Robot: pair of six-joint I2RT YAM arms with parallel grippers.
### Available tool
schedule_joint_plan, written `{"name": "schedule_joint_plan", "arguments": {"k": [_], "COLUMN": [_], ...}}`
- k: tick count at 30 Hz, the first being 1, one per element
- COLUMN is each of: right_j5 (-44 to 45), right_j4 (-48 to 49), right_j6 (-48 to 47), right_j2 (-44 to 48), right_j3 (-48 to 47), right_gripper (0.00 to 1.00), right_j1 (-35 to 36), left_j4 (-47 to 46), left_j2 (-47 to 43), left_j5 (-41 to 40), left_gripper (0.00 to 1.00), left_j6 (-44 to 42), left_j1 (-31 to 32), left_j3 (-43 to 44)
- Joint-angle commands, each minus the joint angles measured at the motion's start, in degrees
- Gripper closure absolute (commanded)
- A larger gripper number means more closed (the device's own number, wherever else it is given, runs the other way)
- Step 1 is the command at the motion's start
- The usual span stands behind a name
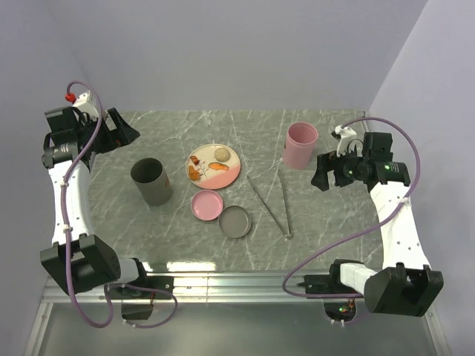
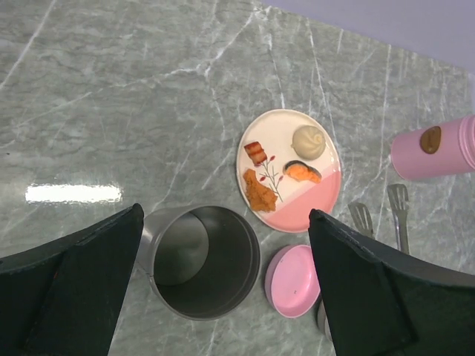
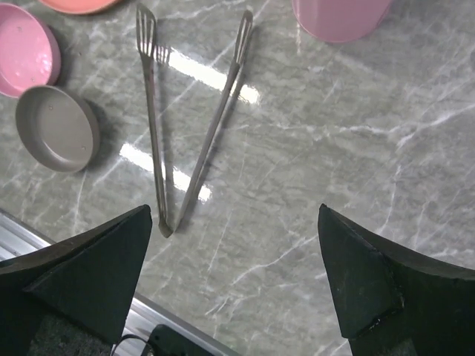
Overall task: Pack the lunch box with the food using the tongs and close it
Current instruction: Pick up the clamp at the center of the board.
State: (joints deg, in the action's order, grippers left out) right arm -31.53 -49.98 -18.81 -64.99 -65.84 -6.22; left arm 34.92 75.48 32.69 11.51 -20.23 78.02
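The food [image 1: 208, 167] lies on a pink-and-cream plate [image 1: 231, 172] at mid-table: orange-brown chunks [image 2: 260, 193], a beige ball [image 2: 309, 141] and a small reddish piece [image 2: 256, 152]. The silver tongs [image 1: 269, 206] lie flat to the plate's right in a narrow V [image 3: 152, 126], joint toward the near edge. The lunch box is in separate round parts: a grey open can [image 1: 152, 180], a pink can [image 1: 300, 144], a shallow pink dish [image 1: 207, 205] and a shallow grey dish [image 1: 235, 222]. My left gripper [image 1: 122, 133] hangs open, high above the grey can [image 2: 200, 259]. My right gripper [image 1: 320, 174] is open over bare table, right of the tongs.
The marble tabletop ends at a metal rail [image 1: 237, 282] along the near edge, seen also in the right wrist view [image 3: 74, 252]. Purple walls close in the back and both sides. Cables loop from both arms near the bases.
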Motion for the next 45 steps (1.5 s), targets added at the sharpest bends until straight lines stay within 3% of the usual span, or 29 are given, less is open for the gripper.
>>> {"name": "schedule_joint_plan", "arguments": {"k": [1, 6, 16, 21, 30, 45], "right_j5": [1.5, 8.3, 19.6, 20.7, 18.6, 20.0], "right_j4": [-3.4, -2.7, -5.9, -6.1, -3.6, 3.8], "right_j6": [-2.2, -0.7, 1.3, 3.5, 10.5, 13.9], "right_j2": [0.1, 1.4, -10.3, -16.6, -24.9, -31.5], "right_j3": [-2.2, 0.3, 2.2, 1.4, 1.2, 4.3], "right_gripper": [0.00, 0.00, 0.00, 0.00, 0.00, 0.00], "right_j1": [1.7, 6.6, 23.0, 28.3, 31.0, 33.4], "left_j4": [-2.9, -3.9, -3.0, -3.3, -3.7, -5.5], "left_j2": [-2.3, -1.5, -0.8, -0.7, 0.8, 1.9], "left_j5": [-2.3, -3.2, -3.5, -3.3, -2.8, -1.8], "left_gripper": [0.01, 0.01, 0.01, 0.01, 0.00, 0.01], "left_j6": [0.1, 1.8, 1.0, 1.2, 2.0, 2.7], "left_j1": [0.0, 0.1, 0.1, 0.1, 0.1, 0.1], "left_j3": [-0.1, 1.2, 2.0, 2.9, 3.3, 1.5]}}
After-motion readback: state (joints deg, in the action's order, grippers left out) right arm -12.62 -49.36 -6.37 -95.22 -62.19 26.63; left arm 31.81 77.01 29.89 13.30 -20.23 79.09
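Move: The clamp lies flat on the board with its middle about 12 cm to the right hand's left, 3 cm back and some 21 cm below; its hinge is the end nearest the robot. From the clamp's middle, the grey bowl sits 10 cm farther left and 4 cm back, while the pink cup stands 12 cm farther out and 5 cm to the right. From the left hand the clamp is roughly 34 cm right, 12 cm back and 28 cm down. Down and to the left, drawing back a little, the right hand swings in towards the clamp: it first eases left and back, then sinks steeply, some 17 cm down and 10 cm left in all. The wrist tips about 35 degrees until the fingers point almost straight down, wide open, just ahead of the hinge end and not yet touching the clamp. ##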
